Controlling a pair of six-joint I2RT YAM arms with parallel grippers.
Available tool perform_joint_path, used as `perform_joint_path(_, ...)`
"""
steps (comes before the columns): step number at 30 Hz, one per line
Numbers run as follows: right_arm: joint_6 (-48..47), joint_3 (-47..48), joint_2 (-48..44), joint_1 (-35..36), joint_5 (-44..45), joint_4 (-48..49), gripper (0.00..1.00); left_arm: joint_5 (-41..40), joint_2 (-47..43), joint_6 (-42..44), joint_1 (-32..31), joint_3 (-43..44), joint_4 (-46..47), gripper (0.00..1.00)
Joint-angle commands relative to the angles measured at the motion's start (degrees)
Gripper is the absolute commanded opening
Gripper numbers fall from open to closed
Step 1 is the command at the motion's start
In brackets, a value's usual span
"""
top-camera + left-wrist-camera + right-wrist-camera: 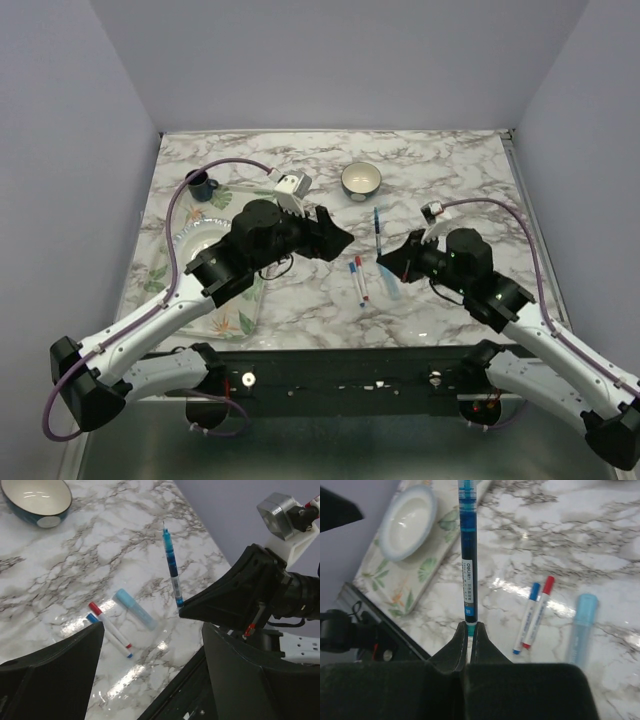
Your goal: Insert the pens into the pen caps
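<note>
My right gripper (469,628) is shut on the end of a dark blue pen (468,555), which sticks out ahead of the fingers above the marble. In the top view that pen (377,230) points away from the right gripper (386,262). Two white pens, one red-ended (539,611) and one blue-ended (527,616), lie side by side on the table. A pale blue marker (580,627) lies beside them. My left gripper (340,238) hovers open just left of the held pen, its jaws wide and empty (152,645). Separate pen caps are out of view.
A dark-rimmed bowl (361,180) stands at the back centre and a dark mug (200,185) at the back left. A floral tray (415,575) with a white dish (407,522) lies on the left under the left arm. Grey walls enclose the table.
</note>
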Motion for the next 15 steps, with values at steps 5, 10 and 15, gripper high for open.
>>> perform_joint_path(5, 7.5, -6.8, -11.5, 5.3, -12.2, 14.1, 0.01, 14.8, 6.0, -3.3, 0.4, 2.1, 15.6, 0.78)
perform_joint_path(10, 8.4, -7.1, -14.0, 5.7, -13.6, 14.3, 0.01, 17.8, 9.7, -4.2, 0.4, 4.4, 16.9, 0.71)
perform_joint_path(15, 9.1, -7.7, -14.7, 5.8, -14.7, 14.6, 0.01, 19.7, 11.7, -5.3, 0.4, 5.5, 17.3, 0.59)
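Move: The dark-blue pen stands tip up in the right fingers, its middle about 10 cm right, 1 cm ahead and 3 cm below the left hand. From the right hand, the open left fingers are some 11 cm left, 3 cm ahead and 9 cm higher. Roughly 18 cm below the right hand, the red marker lies 3 cm ahead and 4 left, the blue marker 1 ahead and 5 left, and the light-blue tube 3 ahead and 4 right. Still pinching the dark-blue pen by its lower end, the right hand draws back and rises about 7 cm each way, drifting left and slowing, while its left side rolls up some 20 degrees and it turns a little counter-clockwise, bringing the pen to the left gripper. The left hand comes to meet it, going right about 6 cm and slightly up, turning clockwise some 15 degrees and narrowing its wide-open fingers by roughly a quarter at the pen's upper part, with no grip on the pen yet. ##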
